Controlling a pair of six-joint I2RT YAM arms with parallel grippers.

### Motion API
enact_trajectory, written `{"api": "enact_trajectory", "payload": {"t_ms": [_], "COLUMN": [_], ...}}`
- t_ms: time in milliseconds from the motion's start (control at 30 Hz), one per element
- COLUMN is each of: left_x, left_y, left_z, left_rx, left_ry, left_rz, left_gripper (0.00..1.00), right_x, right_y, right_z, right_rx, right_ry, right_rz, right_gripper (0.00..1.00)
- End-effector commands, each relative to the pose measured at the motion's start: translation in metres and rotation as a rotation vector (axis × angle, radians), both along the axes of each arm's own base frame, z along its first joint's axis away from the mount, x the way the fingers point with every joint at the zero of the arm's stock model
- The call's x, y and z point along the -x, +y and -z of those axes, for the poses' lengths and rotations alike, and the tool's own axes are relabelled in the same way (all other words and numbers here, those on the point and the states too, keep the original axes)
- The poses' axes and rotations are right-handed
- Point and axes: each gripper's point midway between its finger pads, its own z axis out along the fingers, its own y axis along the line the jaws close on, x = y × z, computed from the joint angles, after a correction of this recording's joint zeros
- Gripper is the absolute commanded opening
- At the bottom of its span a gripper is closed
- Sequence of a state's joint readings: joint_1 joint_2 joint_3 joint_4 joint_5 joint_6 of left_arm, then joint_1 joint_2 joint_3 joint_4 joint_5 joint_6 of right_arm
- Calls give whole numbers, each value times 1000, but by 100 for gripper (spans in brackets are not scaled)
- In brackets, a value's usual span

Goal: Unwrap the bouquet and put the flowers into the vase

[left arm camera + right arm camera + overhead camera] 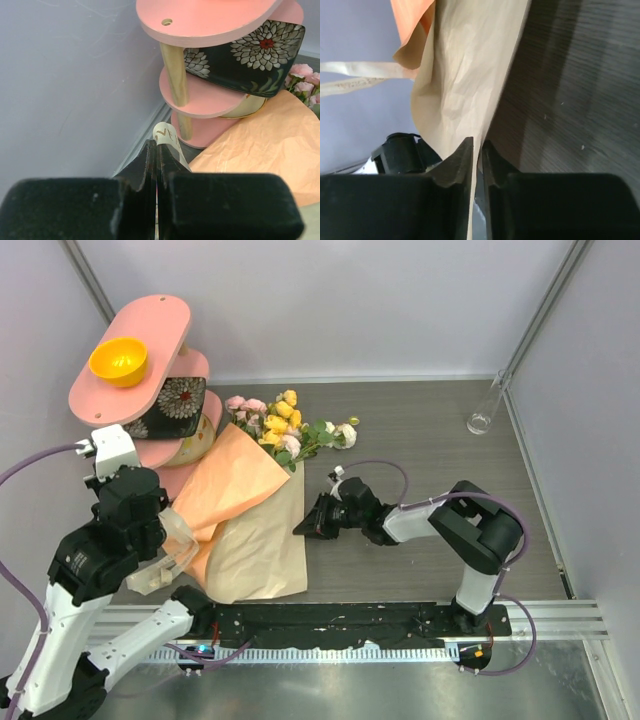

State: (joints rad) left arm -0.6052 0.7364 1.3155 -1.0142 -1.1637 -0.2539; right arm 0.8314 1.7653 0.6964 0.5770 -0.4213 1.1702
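Observation:
The bouquet lies left of centre, its orange-tan kraft paper (250, 530) spread loose on the table. The flowers (285, 425), pink, yellow and white, stick out at its far end. My left gripper (172, 552) is at the paper's left side. The left wrist view shows this gripper (156, 145) shut on the cream ribbon (169, 136). My right gripper (303, 527) is at the paper's right edge. In the right wrist view that gripper (477, 142) has its jaws drawn narrow on the paper's (465, 90) thin edge. The clear vase (487, 405) leans in the far right corner.
A pink tiered stand (130, 345) at the far left carries an orange bowl (118, 360) and a black floral-patterned plate (180, 395). The stand's lower tiers (200, 95) are just beyond the left gripper. Walls close in the left, back and right sides.

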Motion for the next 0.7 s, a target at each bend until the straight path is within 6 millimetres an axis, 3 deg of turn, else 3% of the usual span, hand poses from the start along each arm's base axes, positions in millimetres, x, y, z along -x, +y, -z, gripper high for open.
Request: {"api": "enact_trajectory", "payload": {"t_ms": [0,67,200,233,300,333,400,433,667], "left_x": [7,5,-2,-5,-9,-13,-16,-20,-16], "left_y": [12,10,4,2,-1,-3,-4,-6,5], "left_z": [-16,-15,-7,-4,2,5,11,15,35], "left_rx": [-3,-9,-35,-50,-67,-82,-103,-125,-227], "left_ry": [-61,-58,-20,-1,23,43,73,99,199], "left_rz": [-59,-46,-29,-30,-31,-33,-47,-56,-206], "left_gripper": [0,0,0,0,0,0,0,0,0], "right_x": [-26,-37,-79,-79,-102,-98,-112,-117,-171], "right_y": [1,-15,-68,-83,-108,-124,-142,-165,-247], "right_z": [-3,2,5,13,5,15,12,18,1], "right_rx": [40,104,259,326,393,462,544,620,909], "right_ry": [-98,-101,-201,-174,-245,-201,-215,-206,-271], "right_rz": [19,50,128,124,131,114,119,123,328], "right_gripper": [8,1,1,1,1,1,1,1,1]}}
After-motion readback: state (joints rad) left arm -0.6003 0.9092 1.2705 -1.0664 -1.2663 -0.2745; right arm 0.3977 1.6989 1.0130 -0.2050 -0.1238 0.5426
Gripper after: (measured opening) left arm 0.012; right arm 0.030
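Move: The wrapping paper's free right-hand edge is right at the right hand, between its still partly open fingertips. From that hand the flower heads lie about 30 cm ahead and 3 cm left, with the white rose 28 cm ahead and 11 cm right. The orange flap is some 12 cm ahead and 17 cm left. From the raised left hand, still holding the ribbon, that edge is about 3 cm ahead, 31 cm right and 31 cm below. The right fingers shut on the paper's edge and pinch it, dipping a couple of centimetres, then drag it quickly to the right and forward across the table, some 24 cm in all, while the wrist rolls roughly 40 degrees so the fingers turn from pointing left to steeply down. Up by the shelf, the left hand keeps the ribbon pinched, first easing back and up slightly, then heading down and forward a few centimetres. ##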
